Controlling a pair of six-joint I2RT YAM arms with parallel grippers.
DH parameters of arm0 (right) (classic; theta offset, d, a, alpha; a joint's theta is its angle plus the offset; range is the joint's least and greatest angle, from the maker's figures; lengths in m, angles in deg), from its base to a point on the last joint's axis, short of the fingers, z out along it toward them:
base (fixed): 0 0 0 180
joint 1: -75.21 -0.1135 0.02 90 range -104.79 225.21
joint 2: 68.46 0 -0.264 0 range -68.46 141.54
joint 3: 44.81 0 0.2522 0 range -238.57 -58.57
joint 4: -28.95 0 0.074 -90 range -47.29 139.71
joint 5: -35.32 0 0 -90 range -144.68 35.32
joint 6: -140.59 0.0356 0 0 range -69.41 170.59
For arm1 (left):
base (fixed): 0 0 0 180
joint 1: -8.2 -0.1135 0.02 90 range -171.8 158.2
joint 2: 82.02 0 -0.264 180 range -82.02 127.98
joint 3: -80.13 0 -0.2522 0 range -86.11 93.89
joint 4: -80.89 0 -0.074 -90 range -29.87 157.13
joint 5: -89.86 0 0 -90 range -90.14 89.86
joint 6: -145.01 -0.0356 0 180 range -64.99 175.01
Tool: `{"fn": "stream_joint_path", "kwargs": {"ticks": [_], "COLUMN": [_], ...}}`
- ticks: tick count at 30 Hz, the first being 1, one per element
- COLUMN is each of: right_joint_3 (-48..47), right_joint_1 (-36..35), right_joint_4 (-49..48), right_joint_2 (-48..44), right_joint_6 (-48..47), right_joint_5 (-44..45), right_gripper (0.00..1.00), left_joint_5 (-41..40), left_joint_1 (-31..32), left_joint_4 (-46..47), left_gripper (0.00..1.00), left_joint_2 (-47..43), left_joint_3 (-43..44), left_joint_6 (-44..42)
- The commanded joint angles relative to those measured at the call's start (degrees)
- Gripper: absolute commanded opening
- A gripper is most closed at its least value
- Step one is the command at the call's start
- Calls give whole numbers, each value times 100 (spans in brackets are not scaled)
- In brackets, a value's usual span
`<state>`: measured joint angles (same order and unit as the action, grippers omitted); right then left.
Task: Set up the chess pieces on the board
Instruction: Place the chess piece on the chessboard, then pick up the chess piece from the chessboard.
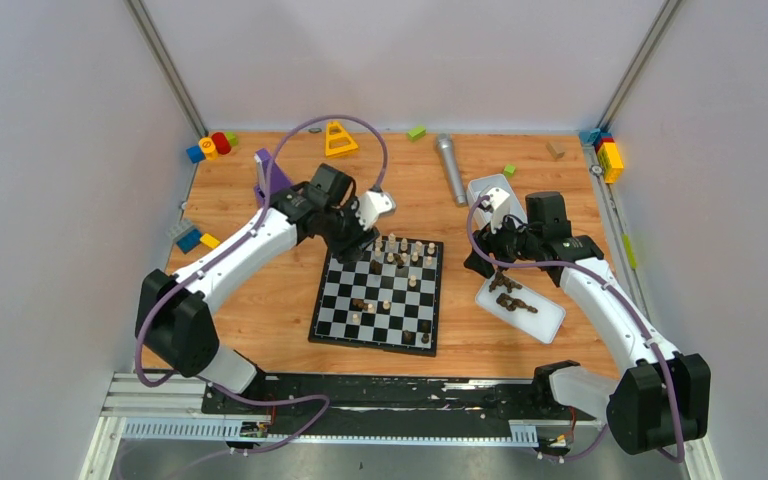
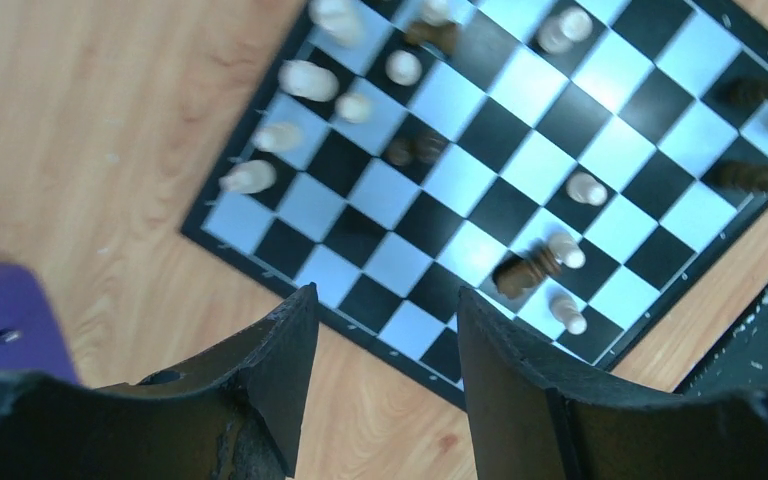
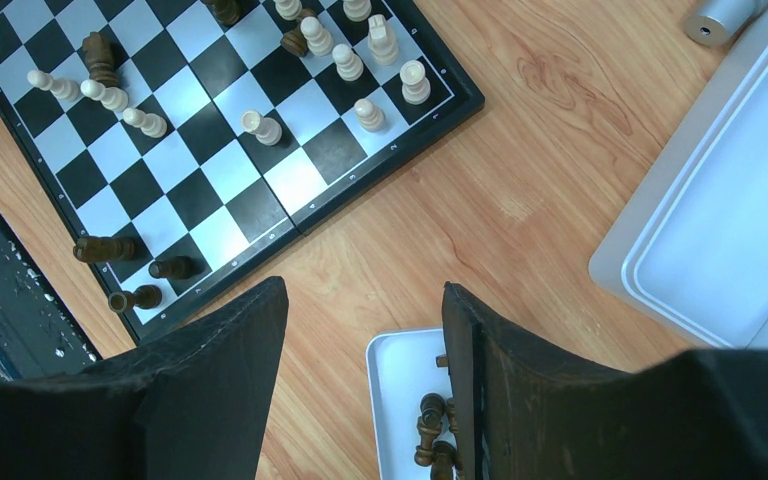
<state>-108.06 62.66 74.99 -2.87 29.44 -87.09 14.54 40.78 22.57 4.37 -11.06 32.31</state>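
The checkered board (image 1: 345, 300) lies mid-table. Cream chess pieces (image 1: 400, 248) crowd its far rows, and a few stand mid-board (image 2: 572, 255). Several dark pieces stand at its near right corner (image 1: 425, 335) and show in the right wrist view (image 3: 110, 248). More dark pieces (image 1: 512, 298) lie in a white tray (image 1: 545, 320) right of the board. My left gripper (image 1: 365, 245) hovers open and empty over the board's far-left corner (image 2: 385, 310). My right gripper (image 1: 485, 262) hangs open and empty over the tray's end (image 3: 362, 300), dark pieces (image 3: 432, 420) beside its right finger.
A second white tray (image 1: 490, 190) and a silver cylinder (image 1: 450, 170) lie behind the right gripper. A purple object (image 1: 272, 175) stands by the left arm. A yellow triangle (image 1: 340, 138) and toy blocks (image 1: 212, 145) (image 1: 608, 155) line the back edge.
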Motion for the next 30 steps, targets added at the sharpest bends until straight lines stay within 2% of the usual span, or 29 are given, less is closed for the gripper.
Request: {"fn": "stream_joint_path", "kwargs": {"ticks": [1, 11, 15, 22, 30], "right_joint_3": [-3, 32, 32, 37, 36], "right_joint_1": [33, 26, 26, 32, 32], "right_joint_4": [-107, -106, -93, -89, -63], "right_joint_2": [7, -34, -32, -45, -21], "right_joint_6": [-94, -113, -126, -144, -150], "right_joint_5": [-46, -22, -37, -44, -53], "right_gripper": [59, 59, 59, 59, 59], "left_joint_5": [301, 198, -96, -239, -180], "left_joint_1": [373, 724, 844, 864, 864], "left_joint_4": [411, 643, 719, 787, 713], "left_gripper": [61, 57, 55, 48, 35], "left_joint_2": [-123, 1171, 1479, 1630, 1829], "left_joint_3": [-430, 132, 254, 300, 442], "left_joint_6": [-370, -152, -171, -191, -199]}}
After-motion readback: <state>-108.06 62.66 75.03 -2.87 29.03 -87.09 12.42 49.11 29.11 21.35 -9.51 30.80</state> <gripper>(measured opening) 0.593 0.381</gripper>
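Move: The dark piece I'm going for with my left hand stands on the board about 7 cm to my right, 1 cm ahead and 11 cm below. Another dark piece stands almost against its forward-left side. A white pawn is some 4 cm beyond my target, and a dark piece lies about 5 cm to the right of it and 1 cm farther out. From my right hand the target is roughly 23 cm left, 4 cm ahead and 10 cm below. I lower my empty left hand about 9 cm and bring it some 6 cm to the right onto the dark piece. I swing it back about 3 cm first, then forward again while sinking, and turn it some 10 degrees clockwise. Low over the board I narrow the open fingers around the piece's upper part, not yet pinching it. ##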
